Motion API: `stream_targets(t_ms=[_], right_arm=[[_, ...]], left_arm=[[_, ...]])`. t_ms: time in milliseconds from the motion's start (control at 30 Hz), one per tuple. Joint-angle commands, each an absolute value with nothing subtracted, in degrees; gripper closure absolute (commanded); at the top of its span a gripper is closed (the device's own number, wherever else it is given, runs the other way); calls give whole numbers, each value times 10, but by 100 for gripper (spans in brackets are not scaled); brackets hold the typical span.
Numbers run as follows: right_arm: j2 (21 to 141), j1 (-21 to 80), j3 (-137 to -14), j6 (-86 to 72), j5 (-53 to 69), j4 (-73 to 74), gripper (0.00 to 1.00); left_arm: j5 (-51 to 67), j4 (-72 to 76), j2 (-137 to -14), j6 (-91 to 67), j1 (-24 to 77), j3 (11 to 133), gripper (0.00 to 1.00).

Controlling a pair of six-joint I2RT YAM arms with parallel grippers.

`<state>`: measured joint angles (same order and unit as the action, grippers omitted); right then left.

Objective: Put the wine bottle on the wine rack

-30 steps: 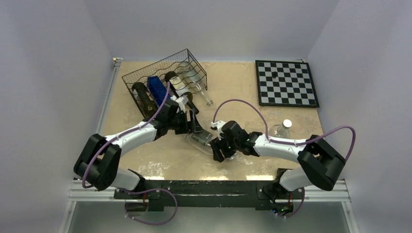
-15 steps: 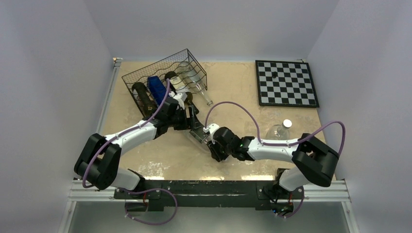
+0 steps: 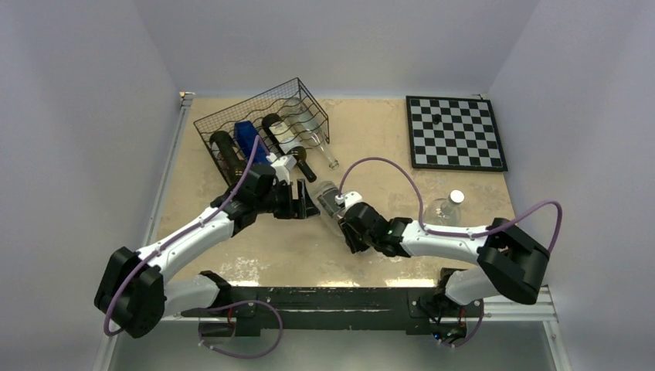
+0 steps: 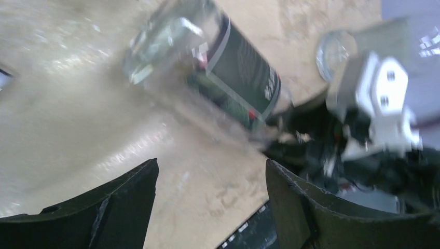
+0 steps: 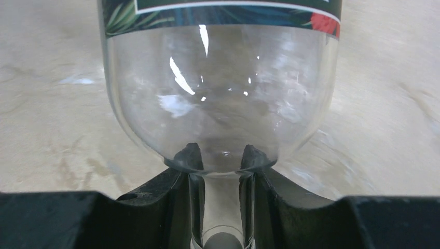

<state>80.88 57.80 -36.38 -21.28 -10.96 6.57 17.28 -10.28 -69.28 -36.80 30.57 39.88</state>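
Observation:
The wine bottle (image 3: 328, 207) is clear glass with a dark green label and lies tilted at mid-table between my two grippers. In the right wrist view its rounded shoulder (image 5: 220, 93) fills the frame, and my right gripper (image 5: 220, 155) is shut on its neck. From above, the right gripper (image 3: 345, 222) sits just right of the bottle. My left gripper (image 3: 309, 207) is open just left of the bottle. Only table shows between its tips (image 4: 210, 171), and the bottle (image 4: 223, 72) lies beyond them. The black wire wine rack (image 3: 232, 122) stands at the back left.
Several bottles lie in the rack, among them a dark one (image 3: 225, 151), a blue one (image 3: 249, 139) and a clear one (image 3: 309, 127). A chessboard (image 3: 456, 131) with one piece lies at the back right. A small clear bottle with a white cap (image 3: 448, 207) stands at the right.
My right gripper has shut on the bottle's neck. The bottle is still at mid-table. The left arm has risen a little.

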Motion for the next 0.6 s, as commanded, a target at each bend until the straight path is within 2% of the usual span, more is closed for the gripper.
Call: stream_targets(t_ms=[0,567], right_arm=[[742,557,-383,-260,-213,138,100],[631,557,-486,-263,-230,289,100]], left_arm=[[238,-141,-639,-359,320,394,21],[188,-167,-564,-325,320,431,20]])
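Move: The clear wine bottle is already pinched by its neck in the right hand. Its body lies about 7 cm ahead and 6 cm left of that hand, and the rack's middle some 30 cm ahead and 25 cm left. The clear bottle neck jutting from the rack is roughly 19 cm ahead and 5 cm left; the white-capped bottle stands about 6 cm ahead and 25 cm right. From the open left hand, the held bottle's body is level ahead, 6 cm right and 8 cm below. The clear bottle goes about 7 cm to the right and 5 cm up, drawn away from the left hand by the right, which keeps its pinch on the neck and first swings some 10 degrees clockwise. The left hand, empty and wide open, backs off about 3 cm and climbs about 4.5 cm, clear of the bottle. ##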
